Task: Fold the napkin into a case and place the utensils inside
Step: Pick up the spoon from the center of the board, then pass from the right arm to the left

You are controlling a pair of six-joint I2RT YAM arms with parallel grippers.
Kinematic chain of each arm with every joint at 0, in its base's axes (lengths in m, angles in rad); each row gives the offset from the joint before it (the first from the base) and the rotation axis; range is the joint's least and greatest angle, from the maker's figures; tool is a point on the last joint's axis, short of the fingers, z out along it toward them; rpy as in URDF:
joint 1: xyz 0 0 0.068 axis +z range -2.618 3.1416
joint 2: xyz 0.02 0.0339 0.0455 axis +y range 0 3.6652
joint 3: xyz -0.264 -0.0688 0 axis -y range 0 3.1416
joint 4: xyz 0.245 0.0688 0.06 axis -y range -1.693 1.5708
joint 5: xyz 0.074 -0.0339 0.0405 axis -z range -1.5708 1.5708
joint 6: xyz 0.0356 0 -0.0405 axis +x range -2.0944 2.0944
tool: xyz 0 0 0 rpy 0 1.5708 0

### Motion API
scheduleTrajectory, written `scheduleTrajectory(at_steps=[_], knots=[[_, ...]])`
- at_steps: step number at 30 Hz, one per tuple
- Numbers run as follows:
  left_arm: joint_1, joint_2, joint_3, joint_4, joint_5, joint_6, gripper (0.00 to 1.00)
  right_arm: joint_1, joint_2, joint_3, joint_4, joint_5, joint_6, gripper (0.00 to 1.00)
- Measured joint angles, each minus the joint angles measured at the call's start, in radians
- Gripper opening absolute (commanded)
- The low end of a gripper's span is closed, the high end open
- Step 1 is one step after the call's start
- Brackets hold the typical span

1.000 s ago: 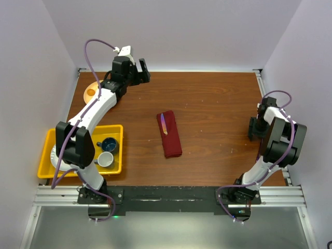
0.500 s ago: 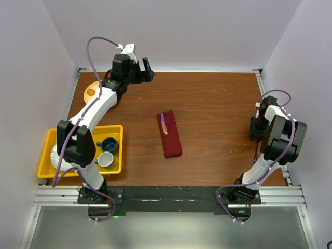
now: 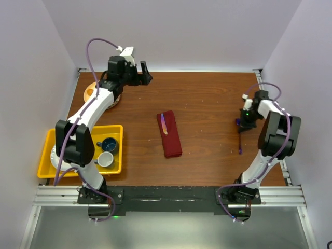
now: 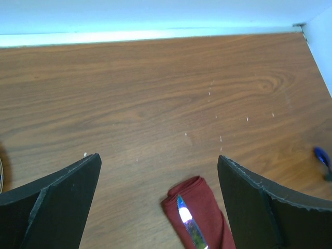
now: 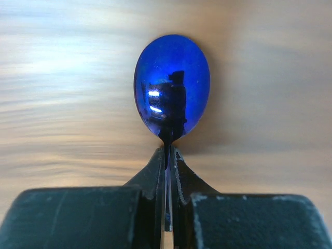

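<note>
The napkin, folded into a narrow maroon case (image 3: 170,139), lies mid-table with an iridescent knife (image 3: 164,123) on its far end. The left wrist view shows the case (image 4: 210,207) and knife (image 4: 189,223) low between the fingers. My left gripper (image 3: 142,72) hovers open near the back wall, well above the table, and holds nothing (image 4: 158,158). My right gripper (image 3: 243,122) is at the right side, shut on the neck of a blue-purple spoon (image 5: 171,85). The spoon's handle (image 3: 240,148) trails toward the near edge. Its bowl (image 4: 321,155) also shows at the left wrist view's right edge.
A yellow tray (image 3: 47,148) at the near left holds a dark blue cup (image 3: 109,144) and a white cup (image 3: 105,159). A plate (image 3: 91,91) with orange items sits at the back left, partly under the left arm. White walls close in on three sides.
My right gripper has closed on the spoon and moved in from the table's right edge toward the left. The left gripper shifted slightly and stays open.
</note>
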Motion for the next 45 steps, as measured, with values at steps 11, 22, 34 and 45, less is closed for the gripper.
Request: scheduleTrajectory(at_steps=[11, 22, 34, 45], knots=[[0.056, -0.101, -0.322, 0.292, 0.542, 0.269, 0.99, 0.247, -0.018, 0.219, -0.113, -0.628, -0.117, 0.0], [-0.14, -0.14, -0.285, 0.017, 0.788, 1.168, 0.79, 0.486, -0.011, 0.293, -0.532, -1.004, -0.463, 0.0], [-0.248, -0.162, -0.319, -0.033, 0.836, 1.354, 0.36, 0.639, -0.011, 0.293, -0.621, -1.075, -0.596, 0.0], [-0.259, -0.205, -0.323, -0.045, 0.83, 1.327, 0.0, 0.652, -0.01, 0.355, -0.649, -1.079, -0.612, 0.09]])
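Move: Just inside the right fingers the spoon is already held at its neck, close to the table. The folded napkin lies about 38 cm left of that hand and 6 cm back, a bare centimetre lower; the knife on it is some 40 cm left, level fore-and-aft. From the left hand, the spoon's bowl is roughly 49 cm right, 13 back and 23 below; the napkin is 12 cm right, 21 back and 23 below, the knife 9 right, 15 back and 22 below. Carrying the spoon by its neck, the right hand swings about 33 cm left and 18 cm up towards the napkin's right side, going slightly forward, then back, while turning some 90 degrees to present the bowl leftward. The open left hand comes 20 cm back and 14 cm right to meet it, turning clockwise, and shuts its fingertips on the bowl's tip. ##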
